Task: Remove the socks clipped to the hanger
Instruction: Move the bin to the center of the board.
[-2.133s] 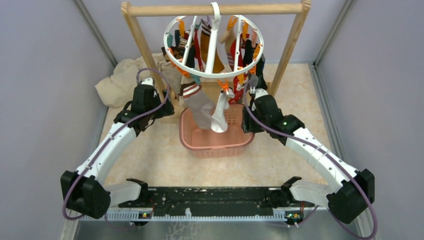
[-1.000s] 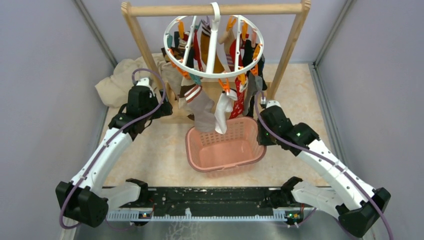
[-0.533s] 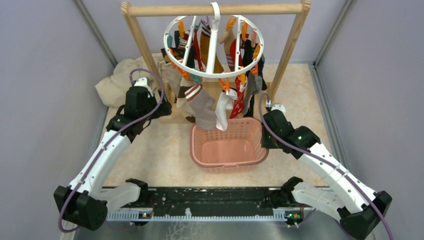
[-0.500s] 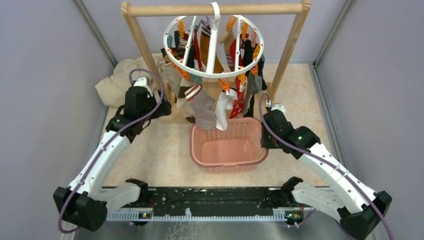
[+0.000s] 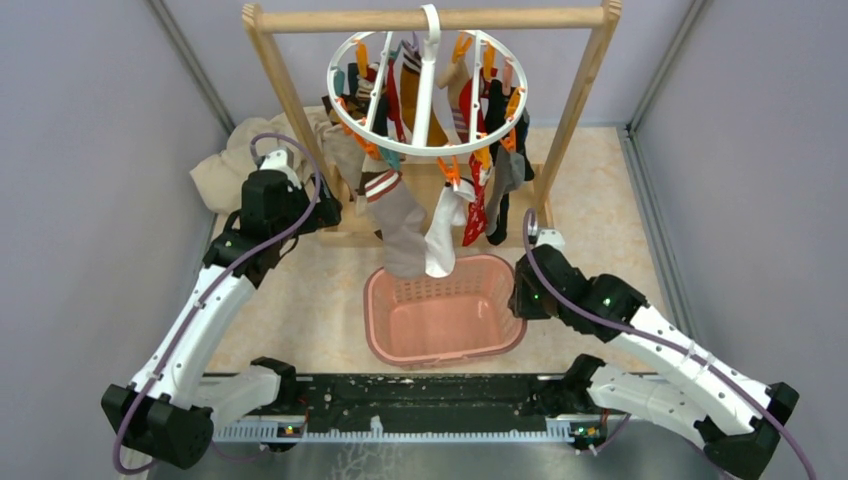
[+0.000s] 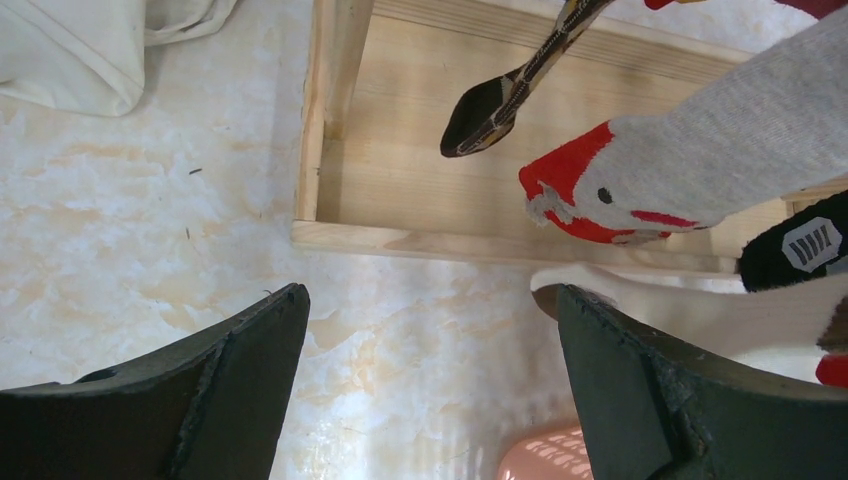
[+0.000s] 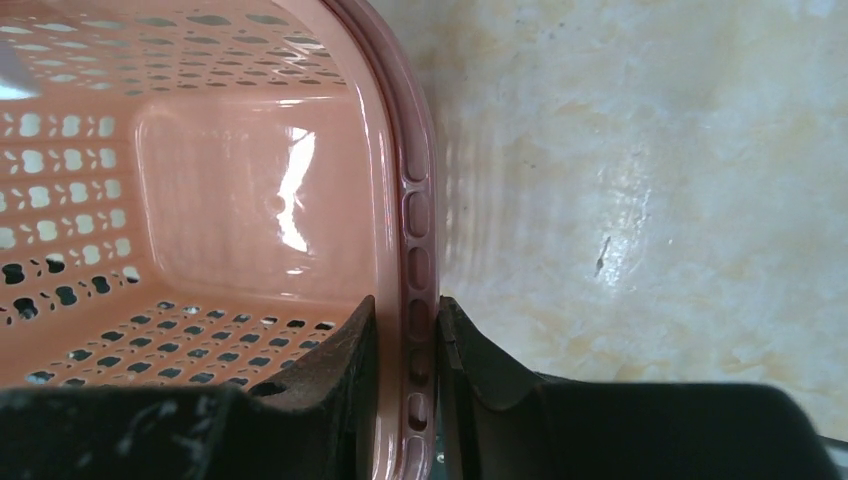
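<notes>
The white ring hanger (image 5: 420, 150) hangs from the wooden rail, fringed with orange and teal clips holding several socks. A grey sock with a striped cuff (image 5: 395, 225) and a white sock (image 5: 440, 235) dangle lowest at the front. My left gripper (image 5: 322, 212) is wide open and empty, left of the socks. In the left wrist view its gap (image 6: 430, 292) faces bare floor, with a red-toed grey sock (image 6: 700, 170) and a white sock (image 6: 700, 310) at the right. My right gripper (image 7: 405, 305) is shut on the pink basket's right rim (image 7: 400, 130).
The pink basket (image 5: 385, 345) sits on the floor below the front socks, with nothing inside it. The wooden rail frame (image 5: 430, 18) stands on a flat wooden base (image 6: 420, 180). A cream cloth (image 5: 235, 165) lies bunched at the back left. Grey walls close in both sides.
My right arm has dragged the basket nearer to the front and slightly left. The left arm has risen a little, its gripper still open.
</notes>
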Controlling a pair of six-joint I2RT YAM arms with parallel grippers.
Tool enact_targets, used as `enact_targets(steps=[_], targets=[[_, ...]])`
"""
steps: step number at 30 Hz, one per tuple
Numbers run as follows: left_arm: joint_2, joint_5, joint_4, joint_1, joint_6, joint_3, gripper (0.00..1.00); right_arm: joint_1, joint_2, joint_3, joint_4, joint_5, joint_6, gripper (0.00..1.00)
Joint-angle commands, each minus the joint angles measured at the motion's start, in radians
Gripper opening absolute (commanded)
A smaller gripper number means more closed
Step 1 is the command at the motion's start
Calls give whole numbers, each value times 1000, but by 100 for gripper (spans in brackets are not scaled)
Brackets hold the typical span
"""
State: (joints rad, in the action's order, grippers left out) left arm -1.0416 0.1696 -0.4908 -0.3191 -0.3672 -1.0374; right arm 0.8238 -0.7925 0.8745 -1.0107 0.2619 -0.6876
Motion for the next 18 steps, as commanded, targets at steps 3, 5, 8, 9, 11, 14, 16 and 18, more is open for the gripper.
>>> enact_targets(steps=[3, 5, 8, 9, 11, 14, 16, 18], targets=[[20, -19, -6, 0, -7, -32, 99, 144, -19, -12, 39, 38, -157, 6], [21, -15, -6, 0, -4, -32, 99, 201, -43, -1, 27, 77, -197, 6], [22, -7, -6, 1, 0, -32, 99, 249, -54, 3, 15, 116, -250, 6], [22, -8, -7, 1, -1, -31, 99, 253, -53, 2, 14, 121, -264, 7], [22, -8, -2, 0, 0, -29, 99, 257, -52, 0, 6, 129, -289, 12], [16, -4, 1, 0, 6, -27, 99, 262, -48, 10, -37, 163, -313, 29], [15, -2, 3, 0, 10, -27, 99, 262, -47, 36, -89, 205, -314, 45], [14, 1, 6, 0, 13, -29, 99, 263, -46, 79, -146, 258, -309, 60]])
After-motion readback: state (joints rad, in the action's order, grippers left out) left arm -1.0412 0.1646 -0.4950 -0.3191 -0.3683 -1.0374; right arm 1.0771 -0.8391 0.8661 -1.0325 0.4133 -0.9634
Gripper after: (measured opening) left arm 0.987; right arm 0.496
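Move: Right at the right hand, its nearly shut fingers already pinch the bin's right rim; the bin's middle lies about 14 cm to that hand's left, level with it fore and aft and some 6 cm below. The white sock hangs roughly 6 cm ahead and 14 cm to the left, the grey striped sock 7 cm farther left of it, both about 8 cm above the hand. From the left hand, the bin is some 17 cm back, 24 cm right and 15 cm below. Dragging the bin by its right rim, the right hand goes about 3.5 cm left and some 2 cm back towards its own base, then stops. There the fingers open to about half, ending the pinch, while the hand drifts about 1 cm back to the right and sinks slightly, the rim still between the fingers. ##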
